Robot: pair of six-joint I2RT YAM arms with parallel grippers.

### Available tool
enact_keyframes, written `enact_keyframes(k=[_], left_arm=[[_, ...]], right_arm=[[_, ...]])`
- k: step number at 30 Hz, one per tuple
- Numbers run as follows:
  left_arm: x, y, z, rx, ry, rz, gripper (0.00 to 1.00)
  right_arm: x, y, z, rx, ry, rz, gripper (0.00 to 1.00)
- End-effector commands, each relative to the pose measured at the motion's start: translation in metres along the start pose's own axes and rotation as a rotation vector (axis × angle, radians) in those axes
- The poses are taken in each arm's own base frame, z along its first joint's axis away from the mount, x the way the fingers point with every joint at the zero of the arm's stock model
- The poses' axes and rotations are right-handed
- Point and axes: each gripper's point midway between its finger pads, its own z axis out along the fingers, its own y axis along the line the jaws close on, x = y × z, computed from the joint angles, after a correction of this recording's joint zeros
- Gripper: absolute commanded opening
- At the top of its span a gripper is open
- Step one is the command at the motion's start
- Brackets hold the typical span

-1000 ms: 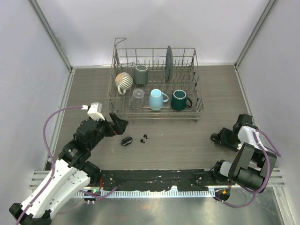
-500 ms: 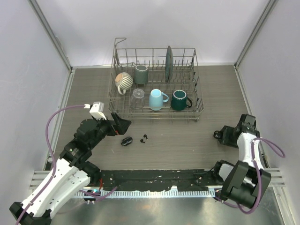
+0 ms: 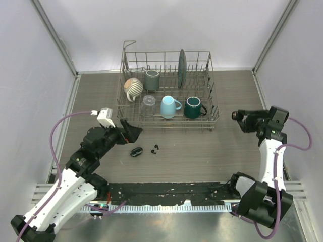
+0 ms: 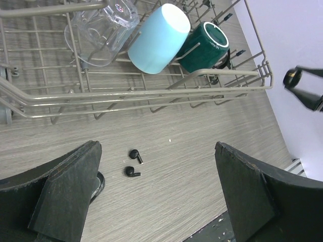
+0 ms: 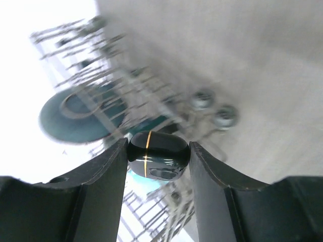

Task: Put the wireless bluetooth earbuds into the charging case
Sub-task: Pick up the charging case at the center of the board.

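Note:
Two tiny black earbuds [image 3: 155, 148] lie side by side on the wood table in front of the dish rack; the left wrist view shows them [image 4: 133, 163] near my left finger. My left gripper [image 3: 132, 132] [image 4: 155, 147] hovers wide open above the table just left of them, holding nothing. My right gripper [image 3: 237, 116] [image 5: 158, 154] is raised at the right, level with the rack's right end, shut on a glossy black charging case [image 5: 157, 149] with a thin gold seam. The case looks closed.
A black oval object [image 3: 136, 151] lies on the table left of the earbuds, half hidden behind my left finger [image 4: 70, 191] in the wrist view. The wire dish rack [image 3: 166, 126] behind holds a light blue mug [image 3: 169, 106], a dark green mug [image 3: 194, 107], a glass and a plate.
The right arm rose from low at the right and swung toward the rack's right end, carrying the case. The left gripper edged slightly toward the rack, still open.

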Motion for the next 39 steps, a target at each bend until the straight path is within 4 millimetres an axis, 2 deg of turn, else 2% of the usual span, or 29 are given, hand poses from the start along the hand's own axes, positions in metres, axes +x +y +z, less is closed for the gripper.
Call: enact_keyframes(k=[1,3,7,11,12,14,16,20,21,23,27,29,31,33,34,35,36,39], left_arm=[[-0.033,-0.020,-0.001,0.063,-0.113,0.006,1.00],[-0.036,-0.023,-0.001,0.077,-0.123,0.008,1.00],[-0.037,-0.024,0.002,0.092,-0.136,0.003,1.00],[-0.039,-0.027,0.005,0.103,-0.147,0.000,1.00],[-0.040,-0.026,0.006,0.096,-0.150,-0.002,1.00],[-0.047,-0.023,0.007,0.065,-0.171,-0.011,1.00],[-0.053,-0.023,0.007,0.049,-0.188,-0.020,1.00],[-0.071,-0.010,0.007,-0.049,-0.270,-0.123,1.00],[-0.078,-0.003,0.006,-0.086,-0.307,-0.139,1.00],[-0.085,-0.004,0.002,-0.088,-0.339,-0.148,1.00],[-0.095,-0.018,-0.006,-0.023,-0.353,-0.091,1.00],[-0.092,-0.024,-0.007,-0.003,-0.324,-0.088,1.00],[-0.092,-0.042,-0.010,0.095,-0.316,0.013,1.00],[-0.092,-0.040,-0.010,0.105,-0.342,-0.014,1.00],[-0.098,-0.049,-0.013,0.153,-0.371,-0.004,1.00],[-0.093,-0.046,-0.011,0.157,-0.371,0.004,1.00],[-0.095,-0.047,-0.013,0.163,-0.384,0.007,1.00],[-0.094,-0.048,-0.013,0.183,-0.400,0.024,1.00]], right_arm=[[0.031,0.110,-0.048,-0.417,0.129,-0.211,0.01],[0.039,0.133,-0.067,-0.496,0.144,-0.275,0.01],[0.063,0.163,-0.097,-0.647,0.192,-0.402,0.01],[0.102,0.177,-0.118,-0.743,0.309,-0.502,0.01],[0.106,0.183,-0.123,-0.764,0.304,-0.531,0.01],[0.126,0.187,-0.127,-0.782,0.340,-0.570,0.01],[0.135,0.193,-0.131,-0.798,0.333,-0.582,0.01],[0.160,0.192,-0.129,-0.806,0.394,-0.585,0.01],[0.172,0.186,-0.129,-0.800,0.428,-0.593,0.01],[0.179,0.184,-0.129,-0.797,0.430,-0.592,0.01],[0.199,0.177,-0.129,-0.790,0.461,-0.598,0.01],[0.208,0.177,-0.131,-0.797,0.475,-0.598,0.01],[0.218,0.177,-0.132,-0.796,0.489,-0.587,0.01],[0.224,0.178,-0.131,-0.791,0.488,-0.558,0.01],[0.232,0.176,-0.134,-0.793,0.499,-0.551,0.01],[0.232,0.175,-0.130,-0.778,0.483,-0.518,0.01],[0.234,0.180,-0.136,-0.814,0.477,-0.500,0.01],[0.244,0.178,-0.142,-0.830,0.486,-0.437,0.01]])
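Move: The right hand already holds a charging case; the left hand's open fingers, where the case is heading, are about 48 cm to its left, 6 cm back and perhaps 7 cm higher. From the right hand the dark green mug stands roughly 20 cm left and 8 cm ahead, the light blue mug 31 cm left and 8 cm ahead, both some 8 cm lower. From the left hand, the held case is about 48 cm right, 6 cm ahead and 7 cm lower; the closed case lies 20 cm below and 4 cm back. Still pinching the charging case with an unchanged grip, the right hand first climbs about 20 cm, then swings some 24 cm left towards the left hand, turning counter-clockwise and tipping up until its fingers point forward-left, nearly level. The left hand, empty and wide open, rises about 8 cm, easing slightly forward and tilting its fingers up. ##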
